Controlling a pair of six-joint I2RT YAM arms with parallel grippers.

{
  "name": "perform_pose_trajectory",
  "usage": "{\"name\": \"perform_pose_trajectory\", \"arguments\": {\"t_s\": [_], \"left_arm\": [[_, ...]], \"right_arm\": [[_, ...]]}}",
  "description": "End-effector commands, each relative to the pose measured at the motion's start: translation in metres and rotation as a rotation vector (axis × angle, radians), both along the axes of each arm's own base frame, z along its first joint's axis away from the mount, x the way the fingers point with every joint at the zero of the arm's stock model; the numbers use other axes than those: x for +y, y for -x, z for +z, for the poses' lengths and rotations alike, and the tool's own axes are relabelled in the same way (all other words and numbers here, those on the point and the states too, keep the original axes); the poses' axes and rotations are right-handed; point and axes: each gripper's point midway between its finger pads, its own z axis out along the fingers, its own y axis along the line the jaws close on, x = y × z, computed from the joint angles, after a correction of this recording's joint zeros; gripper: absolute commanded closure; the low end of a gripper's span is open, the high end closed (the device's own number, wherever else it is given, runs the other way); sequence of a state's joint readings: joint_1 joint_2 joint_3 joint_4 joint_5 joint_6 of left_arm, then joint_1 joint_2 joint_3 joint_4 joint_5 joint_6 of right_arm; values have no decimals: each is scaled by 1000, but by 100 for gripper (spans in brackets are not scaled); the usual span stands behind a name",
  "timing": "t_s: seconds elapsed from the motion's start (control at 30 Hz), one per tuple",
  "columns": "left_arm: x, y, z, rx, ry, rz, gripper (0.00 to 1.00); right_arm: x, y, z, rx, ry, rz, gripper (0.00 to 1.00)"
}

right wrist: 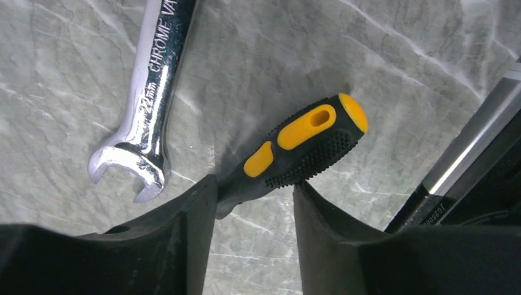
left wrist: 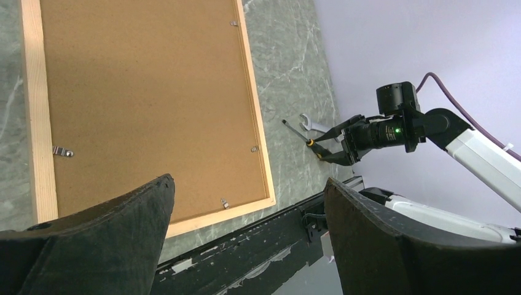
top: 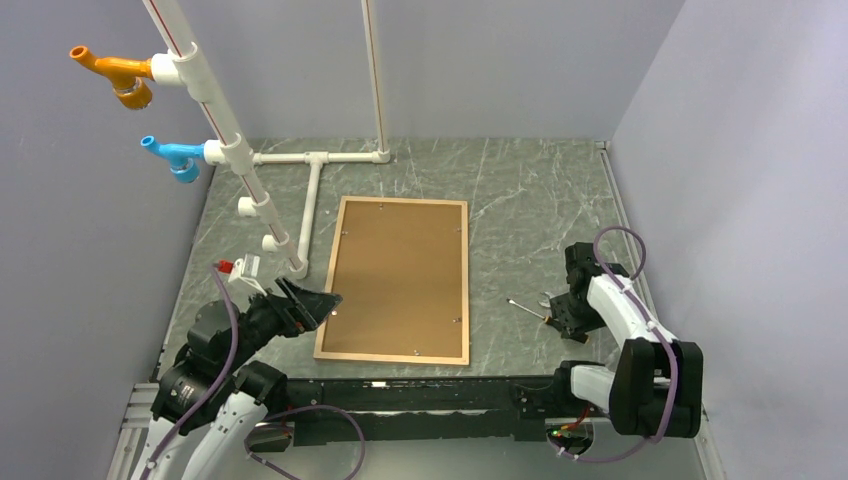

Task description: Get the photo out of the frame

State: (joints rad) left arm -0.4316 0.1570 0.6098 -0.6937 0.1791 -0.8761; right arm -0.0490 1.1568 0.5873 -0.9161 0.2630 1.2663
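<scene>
The light-wood frame (top: 466,280) lies face down in the middle of the table. The photo (top: 400,275) sits inside it, only its plain brown back showing, held by small metal clips (left wrist: 62,151) round the edge. My left gripper (top: 318,303) hangs open just off the frame's near left edge, over the near corner in the left wrist view (left wrist: 249,184). To the right of the frame my right gripper (right wrist: 253,184) is down at the table. Its fingertips touch both sides of a black-and-yellow screwdriver (right wrist: 301,138) handle.
A chrome wrench (right wrist: 150,80) lies beside the screwdriver. A white pipe structure (top: 315,190) with orange (top: 115,72) and blue (top: 175,157) fittings stands at the back left. A black rail (top: 400,400) runs along the near edge. Grey walls close in on three sides.
</scene>
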Motion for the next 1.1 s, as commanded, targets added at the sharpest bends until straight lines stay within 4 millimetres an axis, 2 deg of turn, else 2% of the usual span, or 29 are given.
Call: {"name": "perform_pose_trajectory", "arguments": {"t_s": [0.0, 0.1, 0.37, 0.47, 0.53, 0.63, 0.8, 1.07], "left_arm": [[-2, -4, 13, -49, -8, -12, 7], [-2, -5, 12, -47, -16, -13, 6], [-1, -5, 11, -47, -28, -10, 6], [0, -3, 12, -49, -23, -11, 7], [0, -2, 12, -49, -20, -9, 7], [1, -1, 13, -54, -14, -6, 7], [1, 1, 10, -50, -6, -5, 7], [-3, -2, 6, -40, 9, -15, 6]], "right_arm": [[4, -2, -19, 9, -33, -9, 56], [7, 0, -27, 13, -55, -18, 64], [12, 6, -40, 12, -86, -42, 71], [13, 6, -37, -8, -94, -42, 88], [13, 4, -32, -25, -93, -43, 93], [13, 2, -22, -53, -91, -34, 100], [9, -15, 6, -164, -67, 0, 100], [29, -62, 61, -548, -112, 211, 100]]}}
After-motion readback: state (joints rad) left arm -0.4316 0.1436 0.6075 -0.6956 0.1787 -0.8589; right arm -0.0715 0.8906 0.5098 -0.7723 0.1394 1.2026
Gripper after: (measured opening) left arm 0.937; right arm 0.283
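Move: The screwdriver's handle is nearly between the right hand's open fingers, its middle about 2 cm back, 2 cm right and 1 cm below. The wrench lies beside it, its middle some 5 cm ahead and 9 cm right of the hand and 2 cm lower. The photo frame, face down, is centred about 12 cm ahead, 41 cm left and 2 cm below. From the left hand the handle is roughly 60 cm right, level fore and aft, 22 cm lower. The right hand's fingers, straddling the front of the screwdriver's handle, sink and ease forward about 1.5 cm each while they close and pinch it near the shaft end. After a short pause there, the hand rises off the table, some 4 cm from its lowest point, going on a little forward and left as the fingertips swing forward about 20 degrees. ##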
